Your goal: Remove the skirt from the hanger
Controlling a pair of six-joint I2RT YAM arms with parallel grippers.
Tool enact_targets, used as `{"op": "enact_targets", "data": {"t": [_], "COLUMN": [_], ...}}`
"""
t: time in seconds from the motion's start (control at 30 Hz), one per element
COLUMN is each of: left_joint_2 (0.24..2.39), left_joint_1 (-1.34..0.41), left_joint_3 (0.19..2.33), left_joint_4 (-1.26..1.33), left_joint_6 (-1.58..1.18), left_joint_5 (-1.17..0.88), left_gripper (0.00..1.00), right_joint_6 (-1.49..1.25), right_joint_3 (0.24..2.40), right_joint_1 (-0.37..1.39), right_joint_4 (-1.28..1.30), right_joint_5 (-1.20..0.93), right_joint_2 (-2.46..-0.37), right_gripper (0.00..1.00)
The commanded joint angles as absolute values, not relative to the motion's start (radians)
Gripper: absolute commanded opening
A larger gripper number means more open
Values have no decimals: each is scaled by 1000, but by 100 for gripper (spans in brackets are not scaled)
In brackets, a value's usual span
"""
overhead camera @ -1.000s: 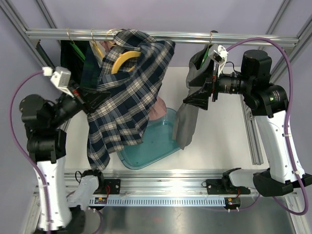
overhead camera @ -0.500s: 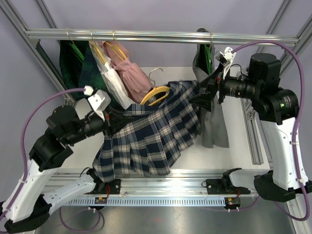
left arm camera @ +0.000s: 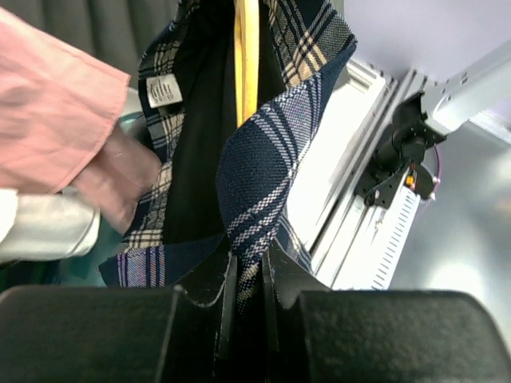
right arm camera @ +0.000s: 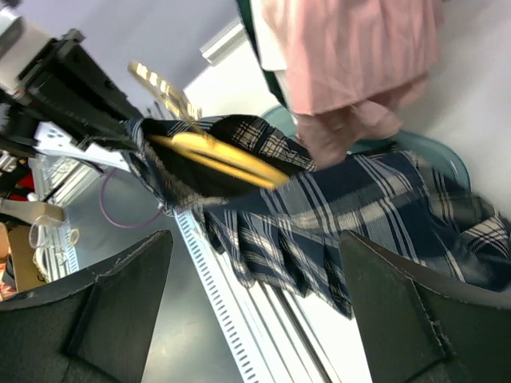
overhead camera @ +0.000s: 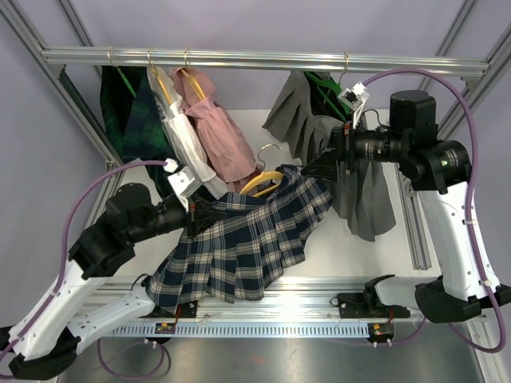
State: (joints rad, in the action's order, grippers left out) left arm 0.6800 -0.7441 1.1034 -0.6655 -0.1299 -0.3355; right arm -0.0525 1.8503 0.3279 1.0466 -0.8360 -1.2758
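The navy plaid skirt [overhead camera: 247,235] hangs off the rail, spread low over the table, with the yellow hanger [overhead camera: 263,182] still inside its waist and the hook free in the air. My left gripper [overhead camera: 200,214] is shut on the waistband; in the left wrist view the plaid cloth [left arm camera: 263,159] is pinched between the jaws [left arm camera: 247,271], and the hanger [left arm camera: 247,48] runs up beyond. My right gripper [overhead camera: 319,163] stands open at the skirt's upper right corner. In its wrist view the skirt [right arm camera: 383,215] and hanger [right arm camera: 215,155] lie beyond the wide-apart fingers [right arm camera: 120,303], touching nothing.
The clothes rail [overhead camera: 263,57] carries a dark green plaid garment [overhead camera: 128,112], a white one [overhead camera: 184,136], a pink one [overhead camera: 219,132] and a grey skirt [overhead camera: 359,175] right beside my right arm. A teal tub rim [right arm camera: 447,155] shows under the skirt. The front frame rail [overhead camera: 271,307] runs below.
The left arm has pulled the skirt and hanger off the rail, down and toward the front. The right gripper has barely moved; the grey skirt has swung.
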Motion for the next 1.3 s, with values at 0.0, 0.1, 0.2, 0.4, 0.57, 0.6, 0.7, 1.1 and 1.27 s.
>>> {"op": "enact_targets", "data": {"t": [0.0,0.1,0.2,0.4,0.57,0.6,0.7,1.1,1.27], "left_joint_2": [736,784,821,821,805,802,798,710,663], "left_joint_1": [-814,-896,-963,-1022,-1037,-1040,-1046,-1054,-1054], "left_joint_3": [1146,1166,1183,1164,1147,1146,1141,1069,1040], "left_joint_4": [-453,-446,-437,-390,-368,-365,-356,-318,-360], "left_joint_6": [-83,-40,-20,-24,-46,-52,-57,-52,-34], "left_joint_5": [-298,-206,-126,-41,-32,-34,-25,-32,-32], "left_gripper": [0,0,0,0,0,0,0,0,0], "right_joint_6": [-60,-48,-20,31,37,31,6,-6,37], "right_joint_3": [1832,1803,1766,1692,1614,1606,1585,1532,1497], "right_joint_1": [360,370,397,416,416,414,416,403,342], "right_joint_4": [1086,1097,1092,1091,1057,1051,1026,976,944], "right_joint_5": [-718,-651,-597,-569,-592,-581,-549,-451,-427], "right_joint_2": [-1292,-1296,-1290,-1253,-1213,-1213,-1218,-1226,-1215], "right_gripper": [93,91,91,91,92,92,91,37,0]}}
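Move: The right hand, wide open, has the free end of the skirt's waistband about 3 cm to its left, 2 cm ahead and some 9 cm below. The yellow hanger inside the skirt is roughly 9 cm left and 1 cm back of this hand; the pink skirt hangs about 17 cm left and 8 cm ahead. From the left hand, already gripping the other end, the free end lies some 17 cm right and 10 cm ahead, about level. The right hand sinks about 11 cm and eases a little forward to the free end of the skirt's waistband, tipping its fingers some 15 degrees further down, and only in the last third shuts them from wide open to pinch the cloth beside the end of the yellow hanger. The left hand keeps its pinch on the other end and carries the skirt about 5 cm right and 2 cm down towards the right hand, holds there, then drifts back left by a centimetre or so. ##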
